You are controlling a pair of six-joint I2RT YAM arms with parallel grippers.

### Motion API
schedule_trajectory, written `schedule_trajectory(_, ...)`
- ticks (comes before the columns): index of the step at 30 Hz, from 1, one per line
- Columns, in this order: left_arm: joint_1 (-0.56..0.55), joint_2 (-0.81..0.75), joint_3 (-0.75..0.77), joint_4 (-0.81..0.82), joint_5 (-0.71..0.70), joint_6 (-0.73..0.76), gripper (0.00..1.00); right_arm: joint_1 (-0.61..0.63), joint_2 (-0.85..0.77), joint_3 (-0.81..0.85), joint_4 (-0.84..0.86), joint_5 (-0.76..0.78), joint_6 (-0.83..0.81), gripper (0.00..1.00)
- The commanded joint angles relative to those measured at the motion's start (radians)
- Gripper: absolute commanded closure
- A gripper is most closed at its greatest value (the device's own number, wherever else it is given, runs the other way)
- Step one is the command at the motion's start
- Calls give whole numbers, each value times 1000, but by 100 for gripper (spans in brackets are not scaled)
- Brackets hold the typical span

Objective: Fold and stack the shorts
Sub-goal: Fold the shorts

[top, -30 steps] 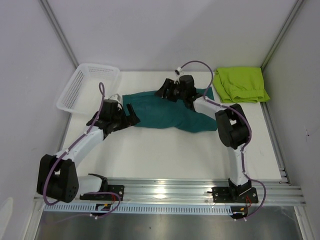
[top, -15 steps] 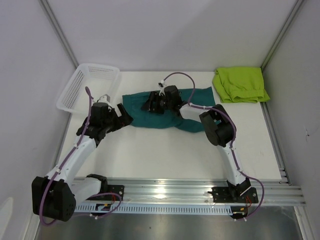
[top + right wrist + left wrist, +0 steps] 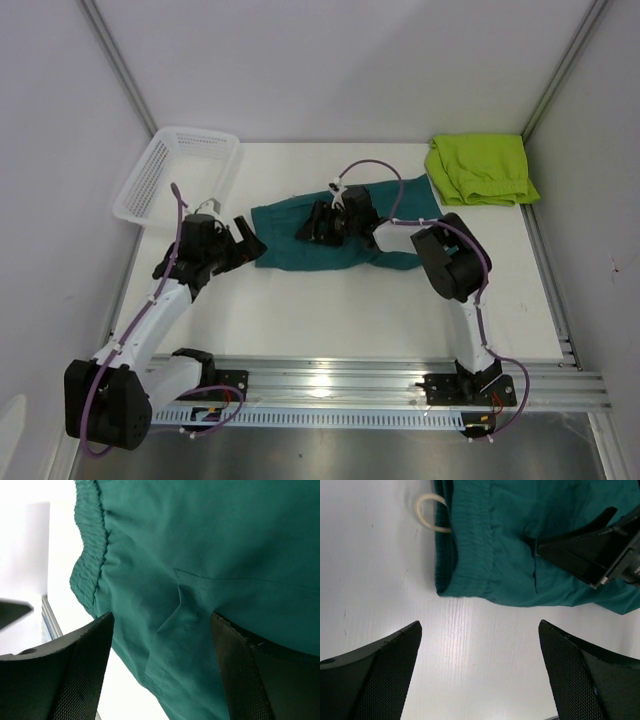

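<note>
The dark teal shorts lie flat across the middle of the table, waistband toward the left, with a white drawstring looping out. The lime green shorts sit folded at the back right corner. My left gripper is open just left of the teal waistband, over bare table, nothing between its fingers. My right gripper hovers low over the teal shorts, jaws open wide, straddling a small crease in the fabric without pinching it.
A white mesh basket stands at the back left, close behind the left arm. Bare white table stretches in front of the teal shorts. Walls close the sides and back, and a metal rail runs along the near edge.
My right gripper swung from the back edge of the teal shorts toward the front left and opened wider. The teal shorts now lie flatter. My left gripper drew back slightly left.
</note>
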Motion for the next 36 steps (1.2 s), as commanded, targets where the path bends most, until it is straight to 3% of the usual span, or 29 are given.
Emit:
schedule_trajectory(1,9,-24,-23,53,41,0,1,-18,-60,-146,-174,44,-85,19)
schedule_trajectory(9,9,-6,-102,137,90,-6,1,-68,-236,-333,-234,61,-169,19)
schedule_trajectory(18,9,13,-191,246,141,-20,1,-32,-289,-237,-265,47,-169,16)
schedule_trajectory(25,2,99,-307,557,222,-95,1,21,-292,-149,-294,64,-155,17)
schedule_trajectory(30,-52,214,-342,677,172,-138,1,44,-313,-134,-298,87,-155,18)
schedule_trajectory(36,-55,359,-358,902,222,-196,1,59,-318,-132,-274,55,-128,21)
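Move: Some 4 cm ahead of the left hand, barely 1 cm to its right and about 10 cm below lies the near left corner of the teal shorts, at the waistband end. The middle of the shorts is about 9 cm ahead and 23 cm right of the left hand; the white basket is 20 cm ahead and 17 cm left. From the right hand, which is down on the cloth, that corner lies about 14 cm left and 9 cm back, the shorts' middle 7 cm right and level. Dragging the shorts with its still-open fingertips, the right hand sweeps about 8 cm right and 5 cm back, then eases up a little, returning some 4 cm left while drifting farther back, its fingertips dipping slightly. The left hand, wide open, sinks about 8 cm to the waistband end, slides 5 cm right and rolls its left side down. ##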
